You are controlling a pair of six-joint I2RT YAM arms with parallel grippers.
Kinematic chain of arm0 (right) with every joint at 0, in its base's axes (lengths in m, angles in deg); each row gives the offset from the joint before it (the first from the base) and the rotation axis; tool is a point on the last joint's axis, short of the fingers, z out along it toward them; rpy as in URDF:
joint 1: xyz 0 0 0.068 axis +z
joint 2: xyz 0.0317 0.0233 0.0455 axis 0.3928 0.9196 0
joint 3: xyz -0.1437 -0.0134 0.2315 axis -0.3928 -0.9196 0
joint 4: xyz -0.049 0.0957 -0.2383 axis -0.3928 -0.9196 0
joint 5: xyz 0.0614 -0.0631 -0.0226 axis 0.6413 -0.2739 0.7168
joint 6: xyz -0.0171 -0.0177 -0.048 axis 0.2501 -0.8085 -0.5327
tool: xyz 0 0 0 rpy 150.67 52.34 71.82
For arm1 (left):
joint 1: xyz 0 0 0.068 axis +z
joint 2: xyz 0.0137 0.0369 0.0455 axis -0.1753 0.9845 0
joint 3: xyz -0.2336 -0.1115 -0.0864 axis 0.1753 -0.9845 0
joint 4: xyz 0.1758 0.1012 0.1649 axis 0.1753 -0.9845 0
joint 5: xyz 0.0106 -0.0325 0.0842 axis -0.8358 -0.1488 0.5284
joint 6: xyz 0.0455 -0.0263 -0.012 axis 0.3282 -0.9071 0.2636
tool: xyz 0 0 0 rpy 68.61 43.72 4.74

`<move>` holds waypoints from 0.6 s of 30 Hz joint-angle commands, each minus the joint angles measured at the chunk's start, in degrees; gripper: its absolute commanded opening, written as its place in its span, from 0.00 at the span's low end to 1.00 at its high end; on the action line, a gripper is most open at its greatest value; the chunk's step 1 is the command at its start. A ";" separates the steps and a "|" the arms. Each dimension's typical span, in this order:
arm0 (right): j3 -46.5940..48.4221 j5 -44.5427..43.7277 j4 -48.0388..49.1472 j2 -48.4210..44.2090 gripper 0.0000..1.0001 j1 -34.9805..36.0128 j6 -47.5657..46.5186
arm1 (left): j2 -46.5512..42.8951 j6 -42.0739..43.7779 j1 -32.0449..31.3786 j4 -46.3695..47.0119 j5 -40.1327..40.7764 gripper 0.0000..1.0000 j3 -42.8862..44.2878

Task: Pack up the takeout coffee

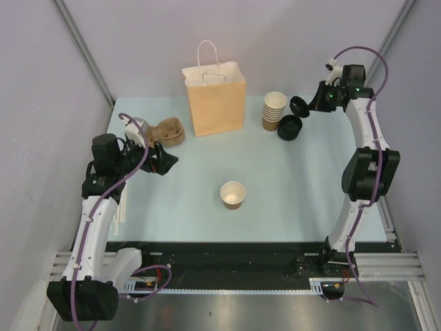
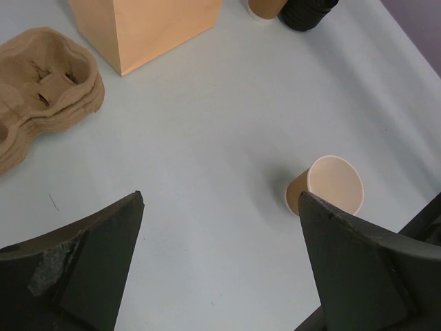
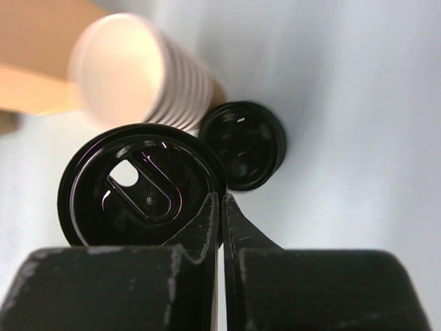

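Observation:
The takeout coffee's small brown paper cup (image 1: 233,194) (image 2: 327,185) stands upright mid-table with its top open and no lid on it. At the back right, my right gripper (image 1: 308,105) (image 3: 220,196) is shut on the rim of a single black lid (image 1: 298,105) (image 3: 141,186). It holds the lid in the air above the stack of black lids (image 1: 289,127) (image 3: 244,145). My left gripper (image 1: 165,162) (image 2: 222,196) hangs open and empty over the table's left side, with the cup off to its right.
A tan paper bag (image 1: 215,96) (image 2: 145,27) with handles stands at the back centre. Stacked lidless cups (image 1: 273,110) (image 3: 138,76) lie beside the lids. Pulp cup carriers (image 1: 165,131) (image 2: 41,89) sit at the back left, near the left gripper.

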 commanded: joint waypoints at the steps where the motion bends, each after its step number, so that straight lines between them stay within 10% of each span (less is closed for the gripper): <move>1: -4.62 14.02 -1.95 -13.59 0.00 -2.08 -0.44 | -2.30 3.27 -0.20 -1.10 -3.43 0.99 4.35; 10: -19.39 53.48 -6.96 -24.41 0.00 -1.21 -0.89 | -8.53 5.39 -0.20 4.24 -14.67 0.99 2.95; 18: -20.99 70.15 -24.52 -20.90 0.00 4.06 -8.16 | -12.32 1.70 -4.06 19.36 -10.12 1.00 -1.00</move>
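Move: The cup I am taking the pinched lid to stands about 29 cm back and 27 cm to the left of my right hand, some 12 cm lower. The lid stack is below that hand, 4 cm to the left and about 1 cm farther out; the cup stack is 12 cm to the left and 4 cm farther out. From my left hand the cup lies about 21 cm to the right and 4 cm back, well below. I keep the lid pinched by its edge and sweep my right hand back about 20 cm and left some 13 cm, away from the lid stack towards the lone cup, rising 11 cm on the whole and levelling off late. The wrist swings counter-clockwise and rolls, left side up, until the fingers point nearly level to my left. My left hand, wide open, rises 9 cm, draws slightly back and tips its fingers up. ##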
